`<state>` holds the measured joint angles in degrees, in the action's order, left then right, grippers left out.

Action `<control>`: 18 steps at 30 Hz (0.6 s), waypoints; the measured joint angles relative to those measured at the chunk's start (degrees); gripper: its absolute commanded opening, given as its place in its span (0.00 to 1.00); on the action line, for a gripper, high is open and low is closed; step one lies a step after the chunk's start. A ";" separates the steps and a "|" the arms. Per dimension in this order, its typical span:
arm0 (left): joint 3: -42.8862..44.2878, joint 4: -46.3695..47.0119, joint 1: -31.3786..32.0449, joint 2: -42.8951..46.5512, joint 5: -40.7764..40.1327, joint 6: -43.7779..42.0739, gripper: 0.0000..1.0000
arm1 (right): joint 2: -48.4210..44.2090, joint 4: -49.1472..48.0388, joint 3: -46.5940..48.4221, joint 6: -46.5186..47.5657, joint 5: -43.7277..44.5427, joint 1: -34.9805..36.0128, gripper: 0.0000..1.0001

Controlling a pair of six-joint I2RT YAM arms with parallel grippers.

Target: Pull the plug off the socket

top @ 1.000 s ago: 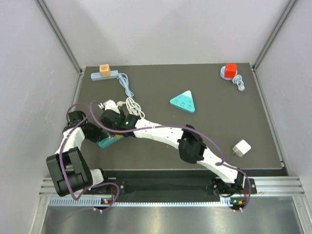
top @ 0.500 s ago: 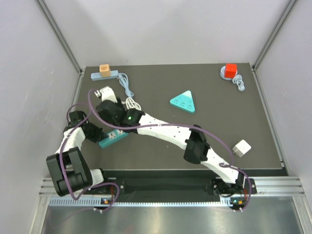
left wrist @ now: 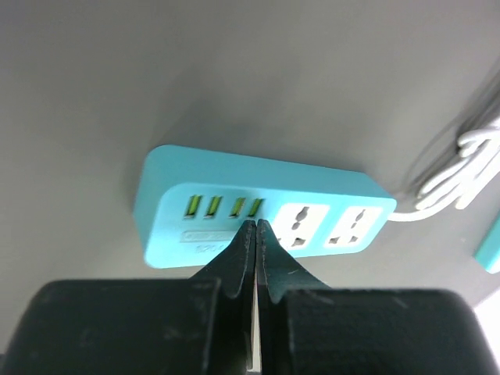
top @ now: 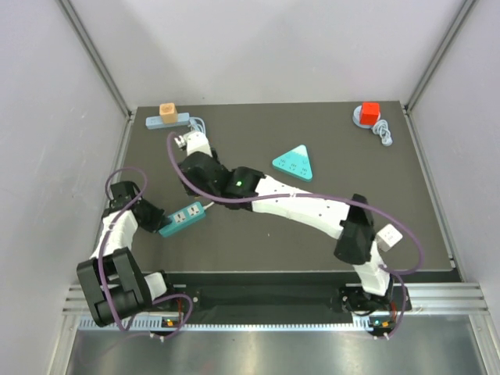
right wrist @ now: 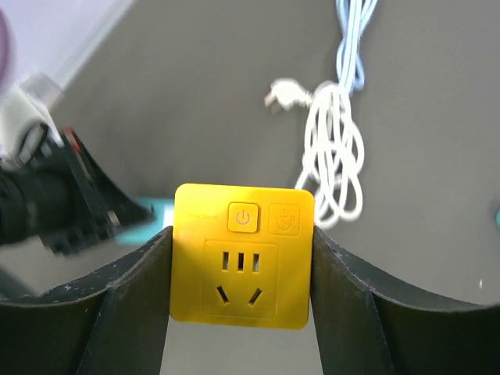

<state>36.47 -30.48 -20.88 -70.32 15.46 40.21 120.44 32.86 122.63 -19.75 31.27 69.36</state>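
A yellow square plug (right wrist: 242, 254) is clamped between the fingers of my right gripper (right wrist: 242, 234), off the table surface. In the top view that gripper (top: 187, 144) hovers left of centre, well apart from the teal socket strip (top: 183, 216). The strip (left wrist: 172, 203) lies flat with both white sockets bare. My left gripper (left wrist: 255, 226) is shut, its tips resting on the strip's top beside the green ports. In the top view the left gripper (top: 160, 224) sits at the strip's near-left end.
A coiled white cable (right wrist: 332, 164) leads from the strip. A light-blue strip with an orange plug (top: 168, 117) lies at the back left. There is a teal triangle (top: 294, 162) mid-table, a red plug (top: 369, 113) back right and a white adapter (top: 387, 237) front right.
My right gripper has risen and swung toward the back with the yellow plug, leaving the teal strip uncovered. The left gripper stays shut on the strip.
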 measured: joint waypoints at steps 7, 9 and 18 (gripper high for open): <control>-2.71 -0.46 0.02 5.88 0.39 -2.23 0.00 | -17.42 -0.26 -26.23 -3.23 -17.22 -8.66 0.00; -3.13 -0.22 0.11 7.26 1.55 -2.71 0.00 | -21.97 1.62 -32.50 -3.41 -23.02 -13.38 0.00; -4.04 1.07 0.48 11.30 4.92 -3.65 0.00 | -34.38 8.04 -55.54 -2.29 -43.39 -22.29 0.00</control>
<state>32.42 -29.41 -20.40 -59.02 20.38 36.56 86.06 40.91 67.09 -22.04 -12.12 47.07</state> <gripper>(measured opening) 0.010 0.611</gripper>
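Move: The right hand already holds the yellow plug high up; bare tabletop where it is heading lies about 23 cm to its right, 10 cm back and 25 cm below. The freed socket is some 8 cm left, 3 cm back and 22 cm below, the coiled white cable 12 cm ahead and 3 cm right. From the left hand, its shut fingers at the socket, that bare tabletop is about 37 cm right, 4 cm back and 4 cm below. Right hand carries plug some 22 cm right, away from socket, sinking, drawing back and tipping downward; left rises. ##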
